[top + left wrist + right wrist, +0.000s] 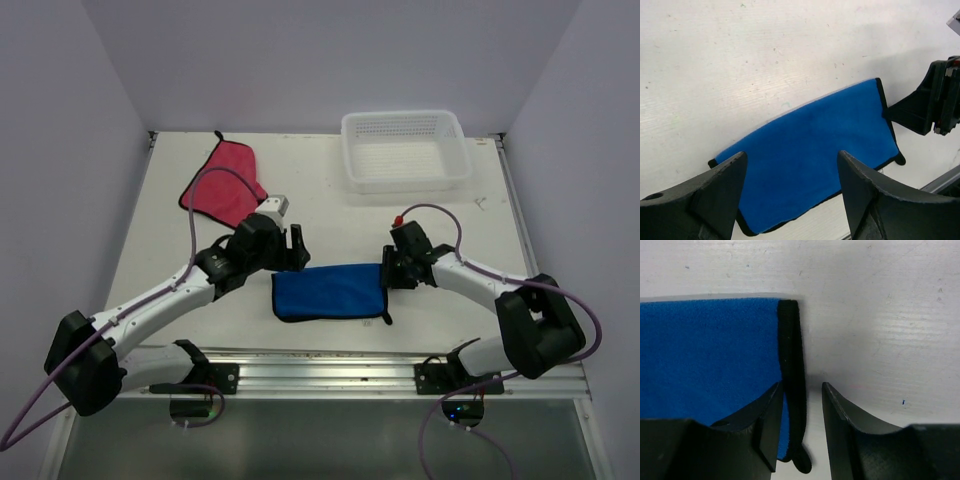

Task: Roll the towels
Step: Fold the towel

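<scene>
A bright blue towel [330, 292] with dark edging lies flat as a wide strip near the table's front edge. In the left wrist view it is the blue towel [810, 150], spread below my left gripper [791, 154], whose jaws are wide apart with nothing between them. From above, that left gripper [297, 248] hovers at the towel's far left corner. My right gripper [385, 272] is at the towel's right end. The right gripper [801, 385] straddles the dark edging [792, 355] of the blue towel [710, 350], jaws apart and not pinching it. The pink-red towel [225, 185] lies flat at the far left.
A white mesh basket [405, 150] stands at the back right of the table. The right gripper [935, 102] shows at the right edge of the left wrist view. A metal rail [330, 370] runs along the near edge.
</scene>
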`<action>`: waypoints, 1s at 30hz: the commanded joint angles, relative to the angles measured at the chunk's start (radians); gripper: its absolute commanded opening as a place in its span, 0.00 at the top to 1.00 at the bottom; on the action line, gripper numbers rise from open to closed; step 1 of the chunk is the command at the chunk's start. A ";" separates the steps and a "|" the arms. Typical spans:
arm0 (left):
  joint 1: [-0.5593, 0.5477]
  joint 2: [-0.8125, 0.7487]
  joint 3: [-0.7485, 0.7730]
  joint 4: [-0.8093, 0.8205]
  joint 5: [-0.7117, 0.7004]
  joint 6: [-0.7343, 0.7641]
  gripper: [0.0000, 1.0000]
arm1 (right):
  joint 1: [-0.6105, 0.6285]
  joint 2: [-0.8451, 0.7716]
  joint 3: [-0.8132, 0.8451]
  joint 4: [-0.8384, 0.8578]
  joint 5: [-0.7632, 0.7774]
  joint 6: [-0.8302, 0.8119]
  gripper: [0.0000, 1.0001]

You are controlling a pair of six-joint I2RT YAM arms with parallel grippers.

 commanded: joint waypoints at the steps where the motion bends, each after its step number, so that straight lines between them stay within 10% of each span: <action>1: 0.013 -0.036 -0.039 -0.016 -0.037 0.006 0.23 | 0.000 -0.008 -0.023 0.041 -0.044 0.012 0.59; 12: 0.022 -0.107 -0.243 0.062 -0.079 -0.102 0.24 | 0.028 0.024 -0.018 -0.056 0.081 -0.007 0.74; 22: 0.025 -0.096 -0.292 0.088 -0.090 -0.114 0.49 | 0.026 0.005 0.010 -0.131 0.103 -0.023 0.99; 30: 0.025 -0.015 -0.294 0.122 -0.085 -0.106 0.69 | 0.026 -0.083 0.118 -0.275 0.143 -0.082 1.00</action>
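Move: The folded blue towel's right edge lies almost between the right hand's open fingers, about 1 cm to their left, 1 cm back and 1 below; its black loop is some 10 cm back. For the left hand, the towel's left edge is roughly 6 cm back, 5 to the left and 13 below. The red towel lies about 20 cm ahead and 15 left of the left hand; the white basket is some 29 cm ahead and 4 right of the right hand. The blue towel's right edge is pinched as the right fingers shut on it nearly in place, then pulled right a few centimetres and slightly back, the hand starting to rise. Meanwhile the left hand sinks some 9 cm, going left and back to beside the towel's left edge, its fingers narrowing but not shut. ##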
